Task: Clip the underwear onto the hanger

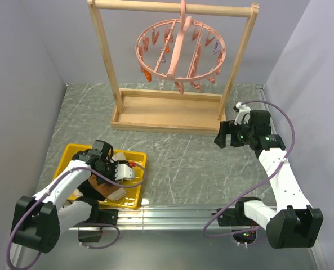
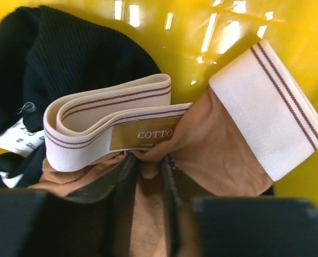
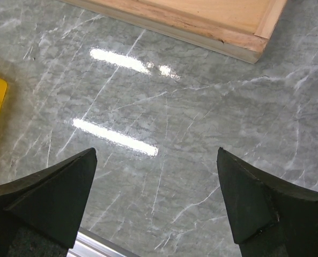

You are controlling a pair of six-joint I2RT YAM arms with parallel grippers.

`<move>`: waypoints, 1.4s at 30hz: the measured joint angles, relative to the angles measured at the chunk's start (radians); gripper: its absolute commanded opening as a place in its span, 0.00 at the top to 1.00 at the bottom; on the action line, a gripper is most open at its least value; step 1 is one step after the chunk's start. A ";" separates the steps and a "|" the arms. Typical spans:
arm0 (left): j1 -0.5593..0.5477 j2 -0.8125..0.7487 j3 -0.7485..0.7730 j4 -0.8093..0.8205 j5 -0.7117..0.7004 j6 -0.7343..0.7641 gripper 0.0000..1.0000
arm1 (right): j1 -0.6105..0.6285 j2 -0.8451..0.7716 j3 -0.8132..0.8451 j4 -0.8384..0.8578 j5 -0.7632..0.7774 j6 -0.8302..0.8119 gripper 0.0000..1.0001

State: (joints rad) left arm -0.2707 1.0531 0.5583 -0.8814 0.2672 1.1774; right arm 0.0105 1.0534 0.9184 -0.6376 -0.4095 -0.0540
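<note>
The underwear (image 2: pixel 228 144), brown fabric with a pale striped waistband (image 2: pixel 271 107), lies crumpled in a yellow tray (image 2: pixel 287 32) at the near left (image 1: pixel 111 190). My left gripper (image 2: pixel 148 160) reaches down into the tray (image 1: pixel 115 170), its dark fingers (image 2: pixel 124 176) pinched on a fold of the brown fabric just below the gold label. The hanger (image 1: pixel 181 53), a salmon-pink ring with small clips, hangs from the rack's top bar at the back. My right gripper (image 1: pixel 220 138) hovers open over bare marble (image 3: pixel 156 153), holding nothing, to the right of the rack.
A black garment (image 2: pixel 57 59) with a white tag lies beside the underwear in the tray. The wooden rack (image 1: pixel 172 112) stands on a tray-like base at the back centre; a corner of that base (image 3: pixel 201 16) shows in the right wrist view. A metal rail (image 1: pixel 172 214) runs along the near edge.
</note>
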 measured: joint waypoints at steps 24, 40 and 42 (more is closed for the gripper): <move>0.531 0.244 0.220 -0.032 -0.046 0.344 1.00 | 0.000 0.006 0.000 -0.005 -0.001 -0.015 0.00; 0.264 0.042 0.701 -0.436 0.290 0.113 1.00 | 0.000 0.021 0.020 -0.010 -0.030 -0.014 0.00; 0.181 0.068 0.791 -0.413 0.336 0.016 1.00 | 0.000 0.021 0.028 -0.011 -0.033 -0.014 0.00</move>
State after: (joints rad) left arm -0.0898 1.1206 1.3491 -1.2945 0.6037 1.1934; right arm 0.0105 1.0744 0.9466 -0.6491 -0.4423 -0.0681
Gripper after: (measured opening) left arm 0.117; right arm 0.998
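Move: The brown underwear lies bunched between the left hand's nearly shut fingertips, its middle about 2 cm back and 2 cm to the left, 1 cm lower. In the yellow basket, one black garment lies some 6 cm to this hand's right and 3 cm ahead, another about 7 cm to its left and 5 cm back, both 1 cm below. From the idle right hand the brown underwear is roughly 43 cm left, 14 cm back and 16 cm down. Leftward and a little forward, the left hand sweeps low through the basket for about 12 cm while its fingers finish closing, pinching the brown cloth just below the waistband. Keeping that pinch, it then rises some 22 cm, swinging back to the right over the basket, with the fingers tilting some 25 degrees to point forward and right. ##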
